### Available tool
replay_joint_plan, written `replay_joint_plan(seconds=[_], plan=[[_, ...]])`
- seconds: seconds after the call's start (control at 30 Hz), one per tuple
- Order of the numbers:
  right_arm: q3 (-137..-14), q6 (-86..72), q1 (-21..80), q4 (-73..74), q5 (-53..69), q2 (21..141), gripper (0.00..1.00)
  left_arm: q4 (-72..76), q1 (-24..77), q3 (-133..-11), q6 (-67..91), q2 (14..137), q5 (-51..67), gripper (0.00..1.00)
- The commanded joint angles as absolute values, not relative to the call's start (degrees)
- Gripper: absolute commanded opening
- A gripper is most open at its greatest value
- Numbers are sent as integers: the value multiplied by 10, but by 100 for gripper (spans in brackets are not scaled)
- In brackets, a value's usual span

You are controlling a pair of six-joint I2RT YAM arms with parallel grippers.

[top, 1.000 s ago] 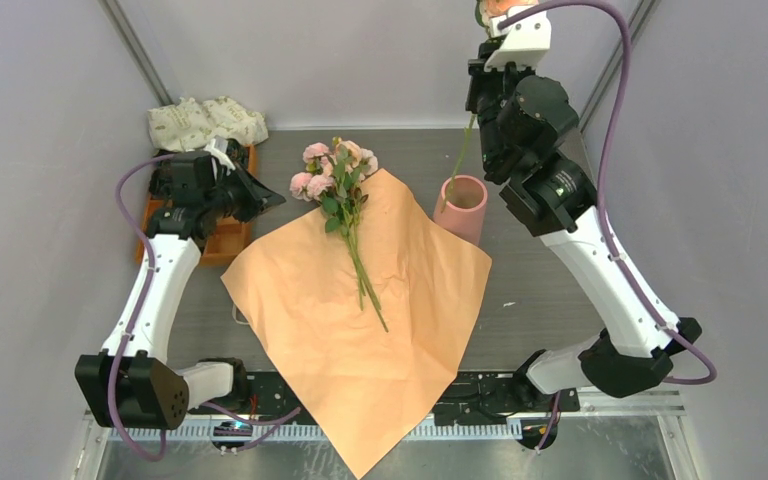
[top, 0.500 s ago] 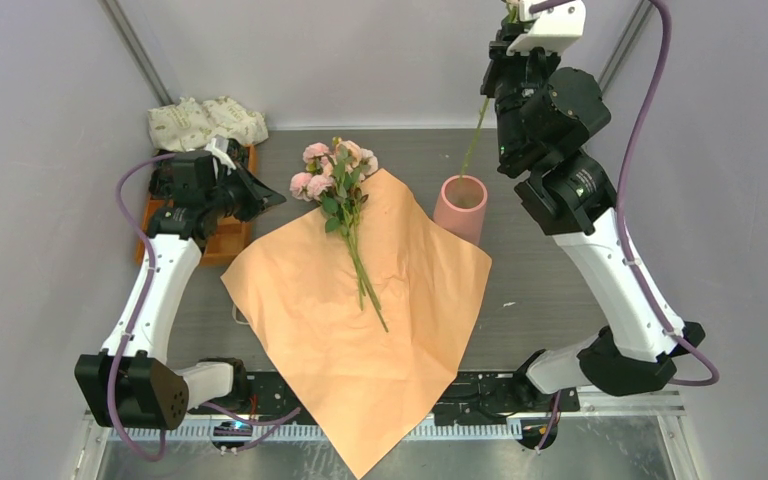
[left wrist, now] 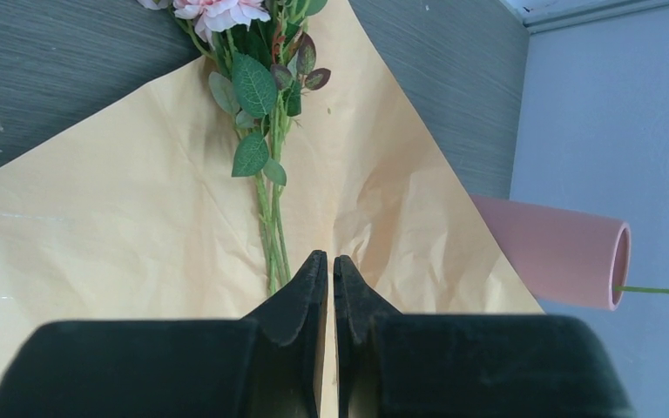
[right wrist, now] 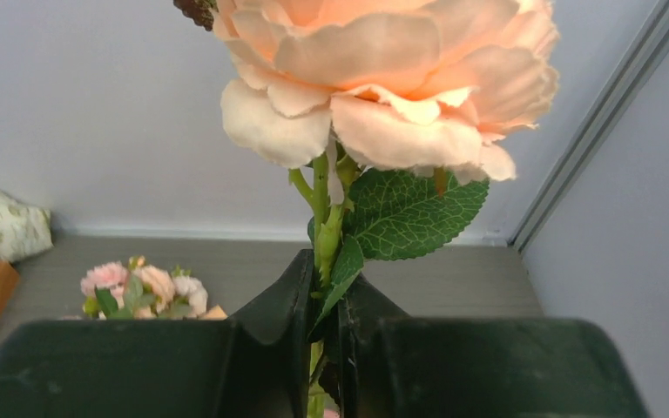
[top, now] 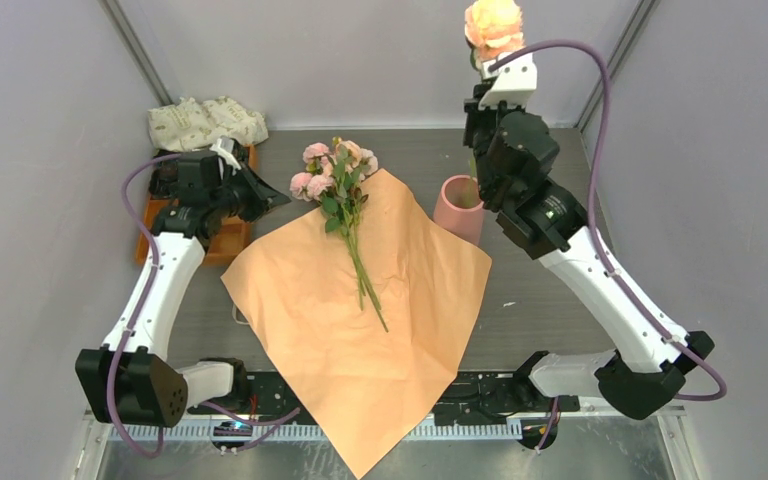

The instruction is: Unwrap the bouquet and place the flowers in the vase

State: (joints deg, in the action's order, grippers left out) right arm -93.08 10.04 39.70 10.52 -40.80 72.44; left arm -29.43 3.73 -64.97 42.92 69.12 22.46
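Note:
The bouquet lies unwrapped: its orange paper [top: 360,330] [left wrist: 96,218] is spread flat on the table. Several pink and peach flowers [top: 340,175] [left wrist: 253,87] [right wrist: 139,287] rest on its far corner, stems pointing toward me. My right gripper [top: 482,68] [right wrist: 325,270] is shut on the stem of one big peach rose [top: 492,25] [right wrist: 383,78], held upright above the salmon-pink vase [top: 460,205] [left wrist: 549,252]. That stem's lower end [left wrist: 658,290] runs into the vase mouth. My left gripper [top: 272,200] [left wrist: 331,259] hovers left of the flowers, shut with nothing in it.
A white leaf-print cloth bundle [top: 205,122] [right wrist: 0,226] lies at the back left, beside an orange tray [top: 222,238] under my left arm. Grey walls close in the back and both sides.
The right arm first lifted the rose out of the top of the view, then came down, so the bloom shows again and the stem sits lower over the vase. The left arm hardly moved.

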Motion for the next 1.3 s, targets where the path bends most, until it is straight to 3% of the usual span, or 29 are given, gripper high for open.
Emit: replay_joint_plan(seconds=[0.0,0.17,0.27,0.4,0.67,0.73,1.07,1.27], plan=[[-862,35,398,69,-409,698,2,-263,49,-656,426,695,219,8],[-806,10,399,63,-422,698,10,-255,63,-649,425,709,213,8],[-780,4,399,58,-429,695,25,-249,70,-645,422,718,211,8],[-750,-9,399,58,-432,678,34,-241,77,-638,418,734,208,9],[-731,-23,398,72,-456,638,80,-227,98,-632,417,778,205,9],[-727,-30,398,77,-460,626,97,-223,105,-633,417,787,202,9],[-741,-81,399,154,-372,579,99,-226,135,-649,409,844,165,9],[-735,-109,399,173,-356,555,94,-226,149,-705,417,941,155,9]])
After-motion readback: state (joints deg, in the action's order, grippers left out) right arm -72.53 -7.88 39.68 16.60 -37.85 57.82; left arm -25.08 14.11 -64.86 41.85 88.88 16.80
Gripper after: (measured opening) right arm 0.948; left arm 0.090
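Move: The right hand, holding the rose stem with its lower end already in the vase's mouth, has the vase roughly level with it fore and aft and 2 cm left, its middle some 37 cm below. The remaining flowers lie 21 cm left of this hand and 4 cm ahead, on the peach paper centred 7 cm back and 19 cm left. From the left hand, those flowers' middle is about 6 cm ahead, 11 cm right and 23 cm lower. Down goes the right hand, about 13 cm, feeding the held rose stem deeper into the vase while the wrist tips downward; its fingers then open wide and let go, and it draws back some 5 cm, rising slightly. Meanwhile the left hand, fingers still nearly shut, sinks about 12 cm and shifts 5 cm right towards the remaining flowers, tipping down, without reaching them. ##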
